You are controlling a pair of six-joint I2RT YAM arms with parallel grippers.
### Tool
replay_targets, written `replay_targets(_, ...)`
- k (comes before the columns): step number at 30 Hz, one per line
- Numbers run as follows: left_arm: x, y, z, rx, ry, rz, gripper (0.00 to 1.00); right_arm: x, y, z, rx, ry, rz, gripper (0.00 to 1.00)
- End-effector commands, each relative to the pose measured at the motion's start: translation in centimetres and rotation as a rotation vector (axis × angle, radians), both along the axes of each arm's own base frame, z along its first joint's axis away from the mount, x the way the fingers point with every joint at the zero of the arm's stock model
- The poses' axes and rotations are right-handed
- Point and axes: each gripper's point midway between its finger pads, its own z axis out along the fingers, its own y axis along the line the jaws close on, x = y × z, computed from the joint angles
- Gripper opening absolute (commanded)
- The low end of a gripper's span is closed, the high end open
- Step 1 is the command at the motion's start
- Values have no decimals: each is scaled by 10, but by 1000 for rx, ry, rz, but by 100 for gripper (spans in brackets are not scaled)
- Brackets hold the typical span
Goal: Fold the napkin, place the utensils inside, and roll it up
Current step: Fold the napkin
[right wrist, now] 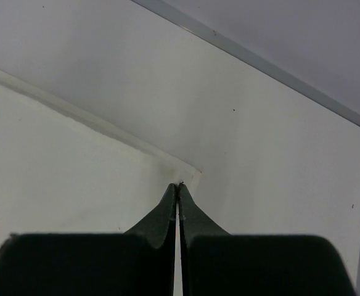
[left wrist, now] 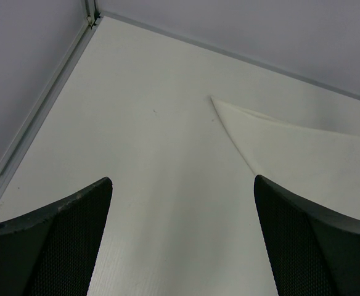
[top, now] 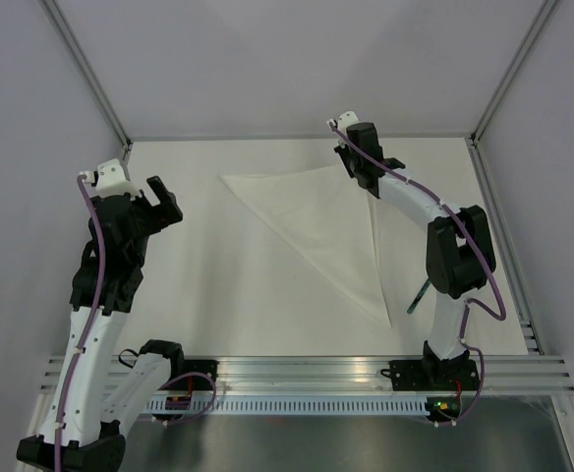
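The white napkin [top: 326,226] lies folded into a triangle in the middle of the table. Its far right corner [right wrist: 192,176] sits right at the tips of my right gripper [right wrist: 179,185], whose jaws are shut on that corner. In the top view the right gripper [top: 372,185] reaches down over the same corner. My left gripper [top: 167,200] hovers open to the left of the napkin, its left point [left wrist: 220,105] ahead of the wide-apart fingers [left wrist: 75,234], with nothing between them. A dark teal utensil [top: 415,302] lies by the napkin's near point, partly hidden behind the right arm.
The table [top: 199,305] is white, with grey walls and metal frame posts [top: 86,69] around it. A rail [top: 307,372] carrying both arm bases runs along the near edge.
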Motion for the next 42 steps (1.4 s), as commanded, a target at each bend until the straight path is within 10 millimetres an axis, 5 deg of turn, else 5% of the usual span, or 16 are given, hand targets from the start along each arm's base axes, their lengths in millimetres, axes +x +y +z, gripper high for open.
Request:
replay_targets(1,4,-2,8,-1,-34,-13,100,9,-13,13,-22,-35,-41,1)
replay_targets(16,4,-2,7,-2,-30,-16,100,7,-25,25,-9,-37,-65,0)
replay_targets(32,5,-3,6,-4,-27,-18,100,10,-45,10,-45,-10,-117,0)
replay_targets(42,6,-3,5,-2,-23,-19,100,19,-58,-21,-81,39,-141,0)
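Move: Just past the right hand's closed fingers, which still pinch the napkin's carried corner, lies the napkin's far-right corner, roughly 5 cm to the right, 2 cm ahead and 6 cm below. The fold's left tip is about 31 cm left and level fore-and-aft; the near-right corner is 39 cm back and 8 cm right, the knife about 27 cm back and 18 cm right. From the idle left hand the far-right corner lies some 23 cm ahead, 44 cm right and 22 cm down. Carrying the pinched napkin corner rightward about 4.5 cm towards the far-right corner, the right hand goes nearly level, almost pauses partway, then goes on right with a slight forward drift and dips some 2 cm at the very end. It turns about 5 degrees clockwise, the fingers staying shut on the cloth. ##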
